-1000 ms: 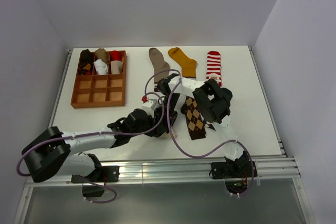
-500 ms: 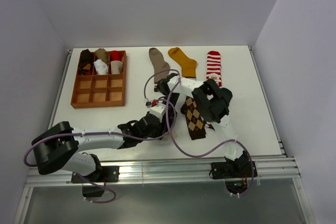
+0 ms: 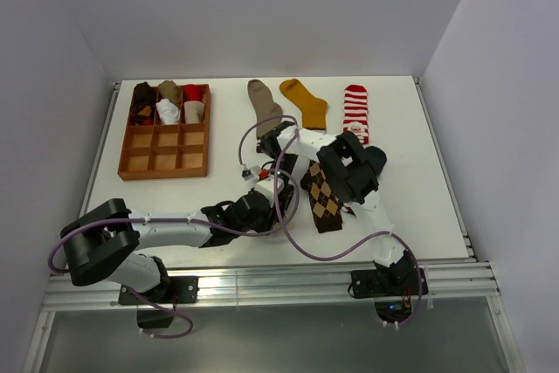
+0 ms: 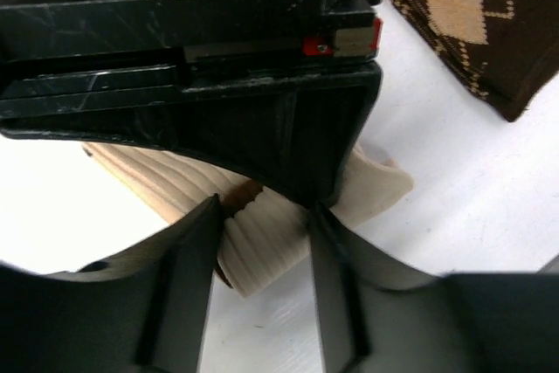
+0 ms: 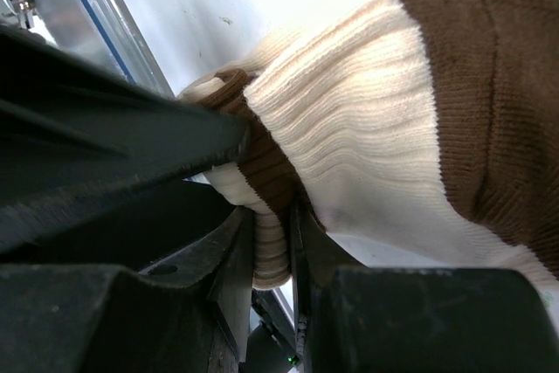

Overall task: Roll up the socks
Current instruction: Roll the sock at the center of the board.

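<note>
A cream-and-brown ribbed sock [image 5: 376, 120] lies mid-table, mostly hidden under both wrists in the top view. My right gripper [image 5: 272, 224] is shut on its folded cream edge. My left gripper [image 4: 262, 216] stands open, with a finger [image 4: 188, 277] on either side of the sock's [image 4: 157, 176] near end, right below the right gripper's black body [image 4: 218, 67]. In the top view the left gripper [image 3: 265, 205] is just left of the brown argyle sock [image 3: 321, 196].
Taupe [image 3: 262, 104], mustard [image 3: 304, 102] and red-white striped [image 3: 355, 111] socks lie flat at the back. A navy sock [image 3: 376, 156] peeks out behind the right arm. The wooden grid tray [image 3: 122, 150] at back left holds rolled socks [image 3: 168, 104] in its far row.
My left arm has come down and turned until its jaws reached the cream-and-brown sock. The right gripper has kept its hold and barely moved.
</note>
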`<control>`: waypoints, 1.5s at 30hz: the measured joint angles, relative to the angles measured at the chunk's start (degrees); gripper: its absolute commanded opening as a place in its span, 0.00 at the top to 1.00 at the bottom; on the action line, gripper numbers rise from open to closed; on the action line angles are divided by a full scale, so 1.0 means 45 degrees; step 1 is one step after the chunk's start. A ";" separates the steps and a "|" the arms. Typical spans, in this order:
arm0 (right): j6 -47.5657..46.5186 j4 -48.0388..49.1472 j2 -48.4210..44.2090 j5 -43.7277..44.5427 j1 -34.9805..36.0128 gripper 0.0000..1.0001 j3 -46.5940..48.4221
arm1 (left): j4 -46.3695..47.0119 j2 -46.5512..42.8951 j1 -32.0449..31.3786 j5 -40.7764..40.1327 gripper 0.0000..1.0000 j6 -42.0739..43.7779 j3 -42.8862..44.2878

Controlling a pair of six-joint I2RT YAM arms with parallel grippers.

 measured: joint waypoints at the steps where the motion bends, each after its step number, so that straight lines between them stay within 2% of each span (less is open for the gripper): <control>1: -0.0005 -0.0005 -0.0005 0.0000 0.0000 0.84 0.0000 | 0.0029 0.0005 0.0000 0.0058 0.55 -0.0029 -0.0005; 4: -0.0005 0.0005 -0.0005 -0.0005 0.0000 0.80 -0.0005 | 0.0170 0.0005 0.0063 0.0287 0.67 -0.0277 -0.0068; 11: 0.0136 0.0189 -0.0141 -0.0053 -0.0078 0.59 -0.0335 | 0.1030 -0.0102 0.0126 0.0641 0.87 -0.1515 -0.0617; 14: 0.0223 0.0359 -0.0345 -0.0049 -0.0155 0.53 -0.0646 | 0.1695 -0.0233 0.0141 0.0772 1.00 -0.2365 -0.1078; 23: 0.0855 0.1763 -0.1438 -0.0092 -0.0525 0.49 -0.1783 | 0.4046 -0.0199 0.0272 0.0753 1.00 -0.4663 -0.2414; 29: 0.1370 0.3536 -0.2730 0.0257 -0.1452 0.48 -0.3016 | 0.5265 0.0029 0.0389 0.0952 1.00 -0.5678 -0.2924; 37: 0.1229 0.6275 -0.5513 0.1030 -0.3288 0.46 -0.4867 | 0.6280 0.0131 0.1069 0.2409 1.00 -0.6509 -0.3517; 45: -0.0272 0.8000 -0.8782 0.1141 -0.3215 0.41 -0.7630 | 0.7111 0.0724 0.2414 0.4731 1.00 -0.7223 -0.3672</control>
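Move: The cream-and-brown sock's roll is in my right hand's pinch, right at its finger pads, and sits between my left hand's open fingers, about 1 cm below that hand point. From my left hand, the unrolled toe end lies flat some 5 cm ahead and 4 cm to the left. The argyle sock's middle is about 11 cm to the right and 5 cm ahead, with the navy sock roughly 21 cm right and 9 cm ahead, all on the table. I close my left fingers on the roll and keep the pinch, drawing back only about 1.5 cm while that hand twists some 40 degrees counter-clockwise about its own fingers. Once it grips, my right hand opens, comes free of the roll and swings forward, right and up, roughly 12 cm in all, straightening to point nearly straight down beside the argyle sock; its forward reach eases back slightly at the end. ##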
